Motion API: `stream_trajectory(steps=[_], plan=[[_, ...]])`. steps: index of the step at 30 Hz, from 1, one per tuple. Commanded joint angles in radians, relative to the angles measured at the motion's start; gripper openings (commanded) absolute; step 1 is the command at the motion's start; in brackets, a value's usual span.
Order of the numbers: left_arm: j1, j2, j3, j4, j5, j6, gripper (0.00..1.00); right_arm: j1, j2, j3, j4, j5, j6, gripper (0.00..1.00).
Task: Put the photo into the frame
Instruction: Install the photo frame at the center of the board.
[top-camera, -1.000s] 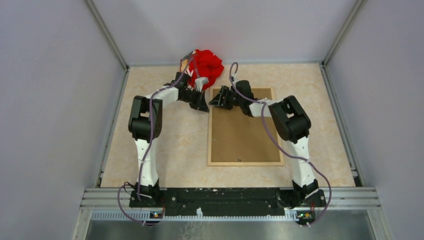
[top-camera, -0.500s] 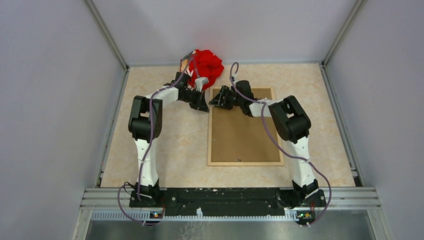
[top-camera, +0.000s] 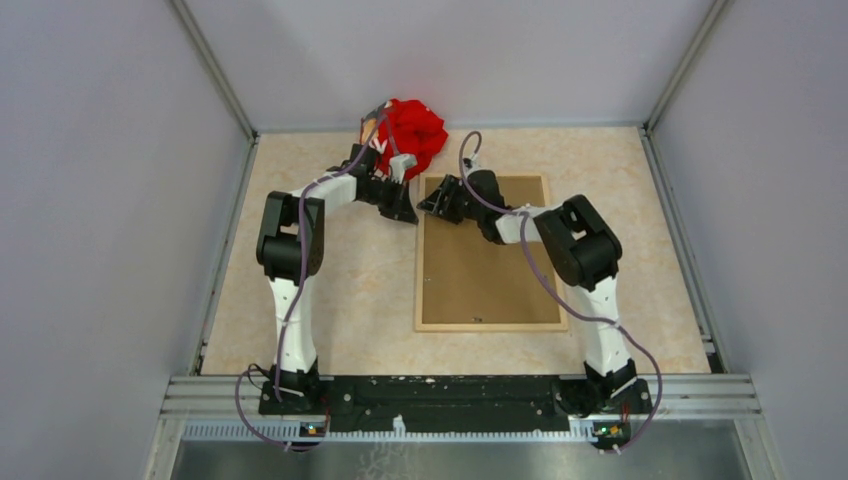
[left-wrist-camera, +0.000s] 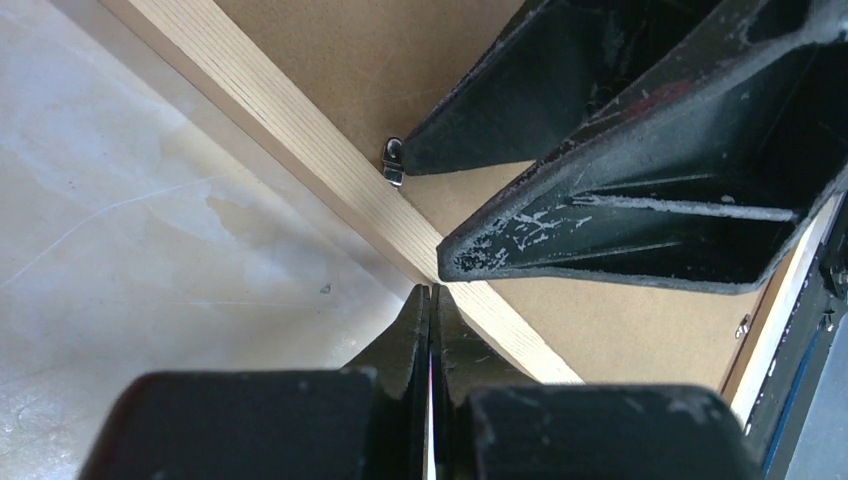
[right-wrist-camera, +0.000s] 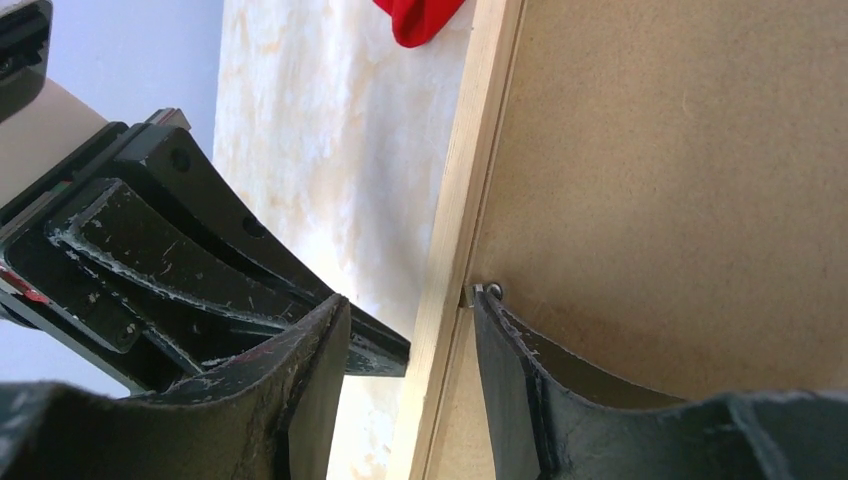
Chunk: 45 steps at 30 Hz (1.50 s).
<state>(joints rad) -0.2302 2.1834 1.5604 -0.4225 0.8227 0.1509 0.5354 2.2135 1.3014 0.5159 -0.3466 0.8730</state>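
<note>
The frame lies face down on the table with the brown backing board set in it. The photo is out of view. My left gripper is shut with nothing in it, its tips just outside the frame's left rail. My right gripper is open and straddles that rail. One of its fingertips touches a small metal clip at the board's edge; the other hangs over the table beside the left gripper.
A crumpled red cloth lies at the back of the table, just behind the frame's top-left corner. Grey walls and metal rails enclose the table. The two grippers are very close together at that corner.
The right arm's wrist and forearm have shifted slightly left and toward the front, and its jaws have narrowed a little. The left arm and the frame have not moved.
</note>
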Motion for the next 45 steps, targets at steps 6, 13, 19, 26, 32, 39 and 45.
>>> stream_trajectory(steps=[6,13,19,26,32,39,45], plan=[[-0.020,-0.025,-0.019,0.006,0.036,-0.003,0.00,0.043,-0.107,-0.129,0.058,0.131,0.049,0.60],[0.001,-0.072,-0.012,-0.062,0.031,0.065,0.00,-0.014,-0.277,-0.089,-0.152,0.074,-0.065,0.78],[-0.001,-0.170,-0.130,-0.102,-0.050,0.225,0.01,-0.135,-0.457,-0.113,-0.451,0.164,-0.180,0.84],[-0.092,-0.293,-0.335,-0.032,-0.223,0.404,0.01,-0.375,-0.588,-0.140,-0.745,0.361,-0.267,0.99],[-0.182,-0.357,-0.458,0.004,-0.312,0.513,0.01,-0.467,-0.449,-0.059,-0.817,0.328,-0.270,0.99],[-0.242,-0.417,-0.519,0.002,-0.324,0.593,0.01,-0.470,-0.235,0.100,-0.844,0.245,-0.275,0.99],[-0.283,-0.435,-0.532,-0.021,-0.304,0.633,0.01,-0.454,-0.135,0.198,-0.832,0.142,-0.260,0.99]])
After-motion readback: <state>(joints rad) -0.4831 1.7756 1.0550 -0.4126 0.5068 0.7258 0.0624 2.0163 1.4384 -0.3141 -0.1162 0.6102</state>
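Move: From the right hand, the upper stretch of the frame's right bar lies about 31 cm to the right, 5 cm ahead and 3 cm lower; the upper right clip is some 27 cm right and level, the top clip about 16 cm right and 7 cm ahead. For the left hand, the middle of the left bar is some 10 cm back, 2 cm right and slightly below, with the lower left clip about 16 cm back and 3 cm right. Lift the right gripper about 10 cm clear of the upper left clip and left bar, swing it some 30 cm right over the backing board while opening fully and turning clockwise, then lower it and nudge forward at the right bar near the upper corner. Slide the shut left gripper about 13 cm back, bowing out left around the edge and sinking slightly, to set its tip against the left bar's outer side near the middle, turned clockwise. ##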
